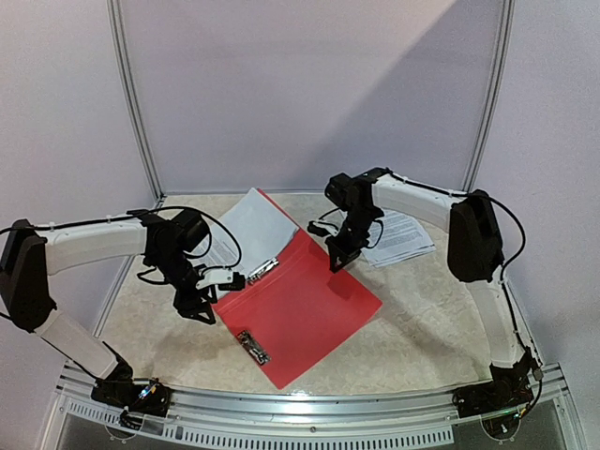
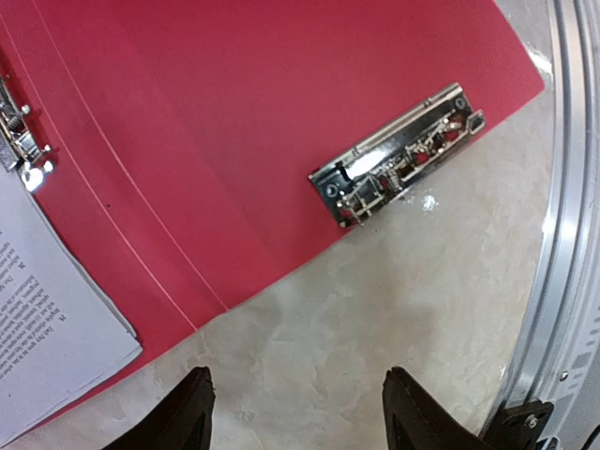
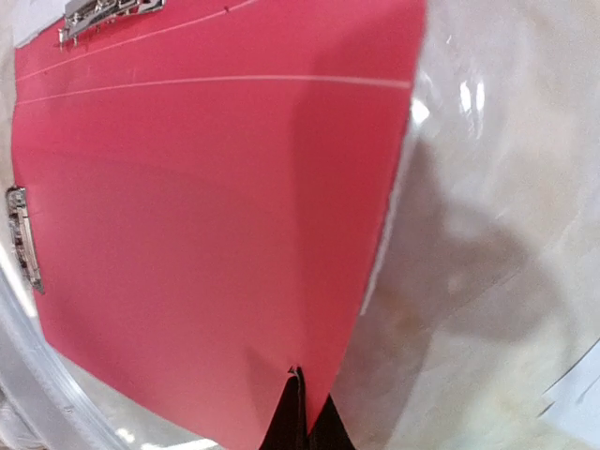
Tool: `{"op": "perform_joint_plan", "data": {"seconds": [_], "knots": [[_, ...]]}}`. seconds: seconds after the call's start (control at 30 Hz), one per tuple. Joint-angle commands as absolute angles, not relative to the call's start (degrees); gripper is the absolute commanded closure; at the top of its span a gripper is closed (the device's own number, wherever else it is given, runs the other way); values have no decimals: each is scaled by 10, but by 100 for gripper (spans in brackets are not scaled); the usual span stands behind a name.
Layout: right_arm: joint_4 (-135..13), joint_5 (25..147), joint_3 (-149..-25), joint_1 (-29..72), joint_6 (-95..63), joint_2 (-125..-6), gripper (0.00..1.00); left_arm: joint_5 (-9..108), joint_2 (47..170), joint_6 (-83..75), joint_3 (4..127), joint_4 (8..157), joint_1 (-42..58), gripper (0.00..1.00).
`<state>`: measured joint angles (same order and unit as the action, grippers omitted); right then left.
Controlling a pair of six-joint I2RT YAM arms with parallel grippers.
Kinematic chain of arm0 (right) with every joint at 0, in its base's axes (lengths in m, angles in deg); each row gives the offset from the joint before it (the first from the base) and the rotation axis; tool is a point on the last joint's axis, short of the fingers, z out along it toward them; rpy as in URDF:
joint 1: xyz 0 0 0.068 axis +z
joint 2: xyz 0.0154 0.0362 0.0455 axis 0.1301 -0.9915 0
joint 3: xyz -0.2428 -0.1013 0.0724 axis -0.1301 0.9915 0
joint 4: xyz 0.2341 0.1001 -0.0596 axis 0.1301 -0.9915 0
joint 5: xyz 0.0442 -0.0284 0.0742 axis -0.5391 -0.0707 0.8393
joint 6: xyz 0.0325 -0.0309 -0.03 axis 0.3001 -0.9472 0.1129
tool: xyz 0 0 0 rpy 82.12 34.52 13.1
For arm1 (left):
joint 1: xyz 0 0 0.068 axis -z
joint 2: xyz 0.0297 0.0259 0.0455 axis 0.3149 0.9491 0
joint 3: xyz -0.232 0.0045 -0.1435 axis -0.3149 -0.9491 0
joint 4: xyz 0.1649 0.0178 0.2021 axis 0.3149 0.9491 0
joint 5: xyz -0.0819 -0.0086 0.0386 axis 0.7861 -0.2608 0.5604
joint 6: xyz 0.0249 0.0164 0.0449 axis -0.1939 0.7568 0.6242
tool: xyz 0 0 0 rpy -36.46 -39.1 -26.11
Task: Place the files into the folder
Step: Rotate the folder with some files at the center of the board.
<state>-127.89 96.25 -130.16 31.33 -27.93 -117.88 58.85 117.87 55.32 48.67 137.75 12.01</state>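
The red folder (image 1: 300, 309) lies open on the table, with a silver clip (image 1: 263, 270) at its spine and another (image 1: 252, 346) near its front corner. White printed files (image 1: 251, 225) rest on its far-left half. A second stack of files (image 1: 398, 236) lies on the table to the right. My right gripper (image 1: 336, 262) is shut on the far edge of the folder's right cover (image 3: 206, 234), which bows up a little. My left gripper (image 2: 298, 384) hangs open over bare table just off the folder's left edge, with nothing between its fingers.
A metal rail (image 1: 309, 408) runs along the table's near edge, close to the folder's front corner. Purple walls close in the back and both sides. In the left wrist view the front clip (image 2: 398, 157) lies at the folder's edge beside the rail (image 2: 562, 234).
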Motion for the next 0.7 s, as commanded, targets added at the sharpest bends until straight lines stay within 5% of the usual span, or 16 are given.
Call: {"op": "perform_joint_plan", "data": {"seconds": [0.0,0.17,0.3,0.43,0.67], "knots": [[-1357,821,-1409,307,-400,-1267,99,579,1188,542,470,1337,126,38],[-1262,773,-1415,301,-420,-1273,90,551,1219,548,468,1319,144,36],[-1199,736,-1411,301,-406,-1256,55,523,1231,559,466,1305,155,35],[-1163,724,-1391,301,-354,-1201,45,496,1228,578,461,1291,155,36],[-1020,813,-1066,289,-100,-979,34,518,1202,575,473,1291,131,36]]}}
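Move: The right hand already pinches the folder's right edge a few centimetres above the board; the open folder's middle lies about 13 cm to its left and 5 cm back, the spine clip 18 cm left and 1 cm back, the loose papers 16 cm right and 8 cm ahead. From the empty left hand the folder's middle is about 18 cm right, 7 cm ahead and 6 cm below, the outer clip 11 cm right and 8 cm back. Right hand goes 10 cm forward, letting go of the folder's edge, then rises; left hand sinks 3 cm. ##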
